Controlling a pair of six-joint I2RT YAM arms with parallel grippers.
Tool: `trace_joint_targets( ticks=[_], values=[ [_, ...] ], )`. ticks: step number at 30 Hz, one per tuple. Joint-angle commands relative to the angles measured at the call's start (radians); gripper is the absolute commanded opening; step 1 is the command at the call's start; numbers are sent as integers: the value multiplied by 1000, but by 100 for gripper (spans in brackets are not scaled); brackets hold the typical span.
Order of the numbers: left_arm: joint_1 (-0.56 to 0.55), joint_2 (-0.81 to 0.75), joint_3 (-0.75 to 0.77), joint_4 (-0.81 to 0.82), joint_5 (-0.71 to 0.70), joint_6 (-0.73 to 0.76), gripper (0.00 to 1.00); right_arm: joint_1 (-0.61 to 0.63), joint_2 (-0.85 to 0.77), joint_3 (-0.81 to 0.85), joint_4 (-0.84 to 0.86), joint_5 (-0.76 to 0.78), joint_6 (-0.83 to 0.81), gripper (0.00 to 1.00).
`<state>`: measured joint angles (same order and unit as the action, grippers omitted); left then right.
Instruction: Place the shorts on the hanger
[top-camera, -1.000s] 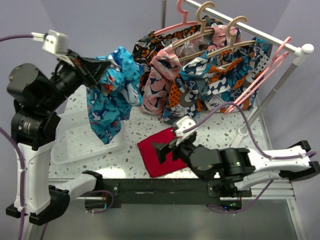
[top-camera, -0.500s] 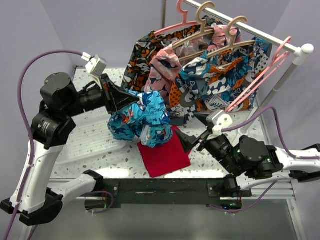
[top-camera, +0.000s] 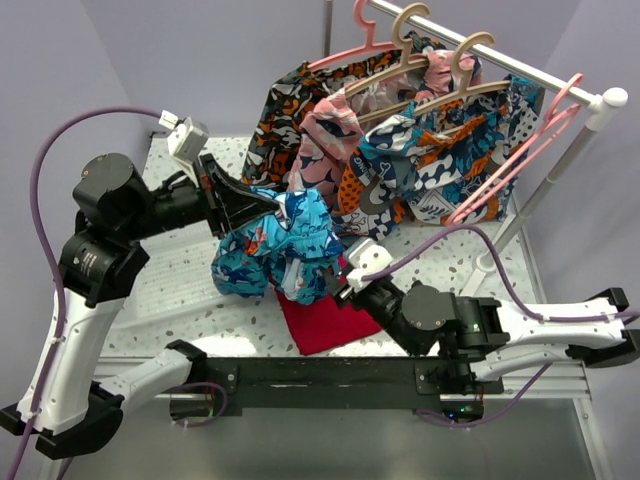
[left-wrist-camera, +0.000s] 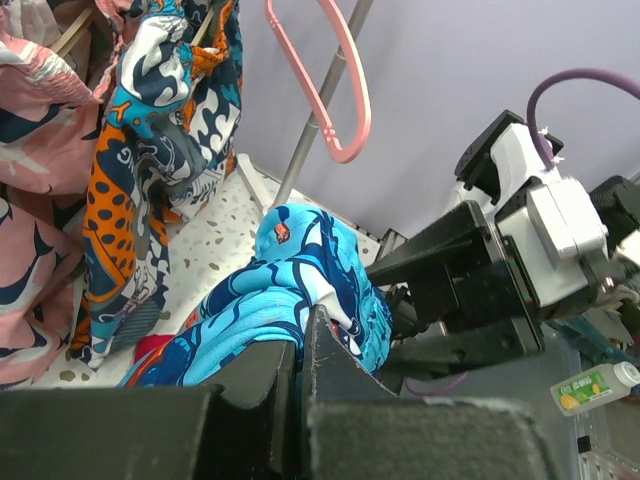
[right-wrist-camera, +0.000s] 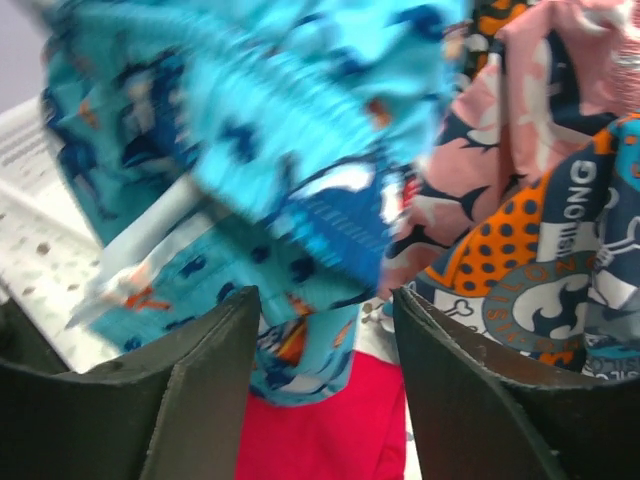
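The turquoise shorts (top-camera: 285, 245) hang bunched from my left gripper (top-camera: 262, 207), which is shut on their upper fabric above the red cloth. In the left wrist view the shorts (left-wrist-camera: 290, 275) bulge out past my closed left gripper (left-wrist-camera: 300, 335). My right gripper (top-camera: 327, 285) is open just below and right of the bundle. In the right wrist view the shorts (right-wrist-camera: 270, 130) hang in front of my right gripper (right-wrist-camera: 325, 320), their lower edge between the spread fingers, not clamped. An empty pink hanger (top-camera: 520, 160) hangs on the right of the rail; its lower end shows in the left wrist view (left-wrist-camera: 335, 95).
A red cloth (top-camera: 325, 320) lies on the table under the shorts. A white tray (top-camera: 160, 290) sits at the left. The rail (top-camera: 500, 55) carries beige and pink hangers (top-camera: 440, 65) with patterned garments (top-camera: 420, 160) close behind the shorts.
My left gripper has carried the shorts from above the tray rightward to the middle, over the red cloth. My right gripper swung right, then came back left up to the shorts' lower edge.
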<state>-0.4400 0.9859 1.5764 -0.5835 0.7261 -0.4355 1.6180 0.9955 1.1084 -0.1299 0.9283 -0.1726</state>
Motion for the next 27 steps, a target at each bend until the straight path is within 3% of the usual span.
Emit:
trace_joint_targets(
  ticks=[1,9,17,20,24,27],
  values=[
    [-5,-18,-13,88,29,-28,0,-84,-47,-8,127,-38,41,53],
    [-6,-20,-27,99,32,-26,0,-138,-5,18,125,-132,105,46],
    [-6,-12,-55,131,42,-40,0,-138,-1,11,180,-174,111,46],
    [-8,-7,-72,142,41,-39,0,-138,-4,24,199,-177,119,36],
    [-8,8,-141,166,18,-37,0,-138,8,137,82,-14,157,0],
    [-8,39,-200,201,-25,-37,0,-138,22,257,-52,70,194,0]
  ],
)
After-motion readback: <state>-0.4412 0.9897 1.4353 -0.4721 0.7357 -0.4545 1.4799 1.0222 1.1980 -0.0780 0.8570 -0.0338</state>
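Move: The left hand still grips the shorts by the waistband; the free part of the waistband lies about 7 cm to its right, 1 cm back and 5 cm lower. From the right hand, half open, that free edge is about 4 cm ahead, 1 cm left and 2 cm up, with the left fingertips roughly 5 cm ahead, 8 cm left and 7 cm up. Straight ahead of the right hand the red cloth lies about 15 cm out and 25 cm below. Forward and up about 3 cm, drifting slightly right, the right hand moves in at the shorts' free waistband, then eases left about 2.5 cm and shuts from half open to pinch it, rolling some 15 degrees with its left side rising, before lifting a little more. The left hand keeps its grip and at the end sinks about 3 cm, moving slightly forward. ##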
